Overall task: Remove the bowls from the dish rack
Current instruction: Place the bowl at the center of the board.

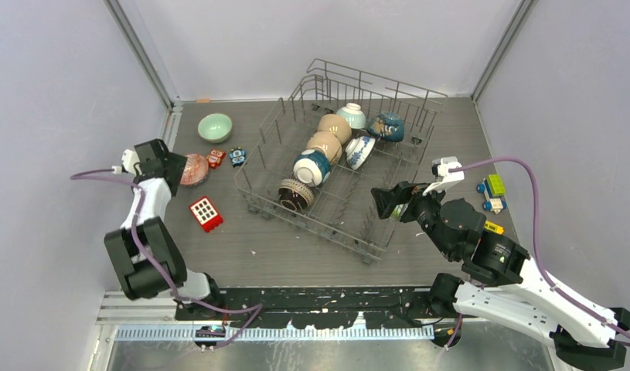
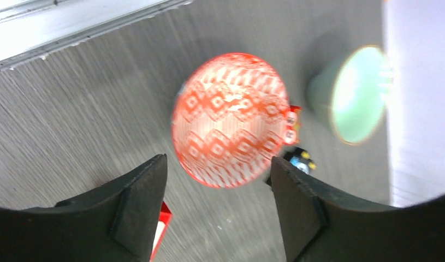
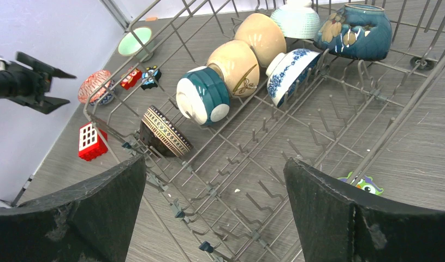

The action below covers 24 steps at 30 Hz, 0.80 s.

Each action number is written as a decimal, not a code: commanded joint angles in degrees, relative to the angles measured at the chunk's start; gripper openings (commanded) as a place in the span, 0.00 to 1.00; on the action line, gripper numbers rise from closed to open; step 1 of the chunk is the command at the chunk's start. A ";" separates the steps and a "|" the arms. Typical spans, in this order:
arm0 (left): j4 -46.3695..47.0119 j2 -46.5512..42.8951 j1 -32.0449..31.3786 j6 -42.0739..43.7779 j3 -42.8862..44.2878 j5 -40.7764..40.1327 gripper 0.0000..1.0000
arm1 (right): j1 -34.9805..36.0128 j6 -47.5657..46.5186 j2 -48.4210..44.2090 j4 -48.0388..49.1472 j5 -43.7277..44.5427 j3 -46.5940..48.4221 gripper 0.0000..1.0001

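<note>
The grey wire dish rack [image 1: 350,210] stands mid-table and holds several bowls on their sides: dark brown ribbed [image 1: 296,194], teal-and-white [image 1: 312,167], two tan [image 1: 325,144], blue-white patterned [image 1: 359,151], pale ribbed [image 1: 352,116] and dark blue [image 1: 386,126]. Left of the rack, a mint green bowl [image 1: 215,127] and a red-patterned bowl [image 2: 231,120] rest on the table. My left gripper [image 2: 219,161] is open, its fingers above and to the left of the red bowl without touching it. My right gripper [image 3: 214,161] hangs open over the rack's [image 3: 329,125] empty near-right tines.
A red block with white squares [image 1: 206,212] lies near the left arm. Small red [image 1: 216,158] and blue [image 1: 236,156] toys sit between the red bowl and the rack. Green-yellow toys [image 1: 493,187] and an owl figure [image 3: 365,184] lie right of the rack. Walls enclose the table.
</note>
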 commanded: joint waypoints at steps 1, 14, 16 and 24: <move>-2.69 -10.31 -0.01 -0.54 1.71 3.81 0.77 | -0.12 0.67 0.23 1.62 1.75 1.93 1.00; -7.62 -31.99 -20.23 13.17 1.12 2.94 0.91 | -1.19 -1.10 16.94 -3.09 5.08 16.06 1.00; -5.79 -34.07 -23.65 15.76 -0.53 3.28 0.89 | -2.29 -0.38 18.75 -1.89 2.69 16.28 1.00; -6.24 -38.14 -24.98 23.74 -4.47 12.57 0.86 | -14.35 7.65 27.81 0.53 -3.94 18.33 1.00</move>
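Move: The left hand is already clear of the red-patterned bowl, whose middle lies about 4 cm ahead, 3 cm right and 8 cm below; from that bowl the red owl stands some 8 cm right and 4 cm farther out, and the red block 5 cm right and 15 cm nearer. For the open right hand, the blue-flowered bowl is roughly 25 cm ahead, 5 cm left and 22 cm down; from it the teal bowl stands 15 cm left and 5 cm nearer, the dark-blue bowl 9 cm right and 8 cm farther. Up and away from the red-patterned bowl, then sharply right towards the rack, goes the empty left hand, some 17 cm each way and a little back, opening wider, its fingers tipping up and swinging about 40 degrees clockwise. The right hand, still wide open, rises slightly, then sinks again while reaching forward and a bit left over the rack towards the blue-flowered bowl, about 7 cm, touching nothing. ##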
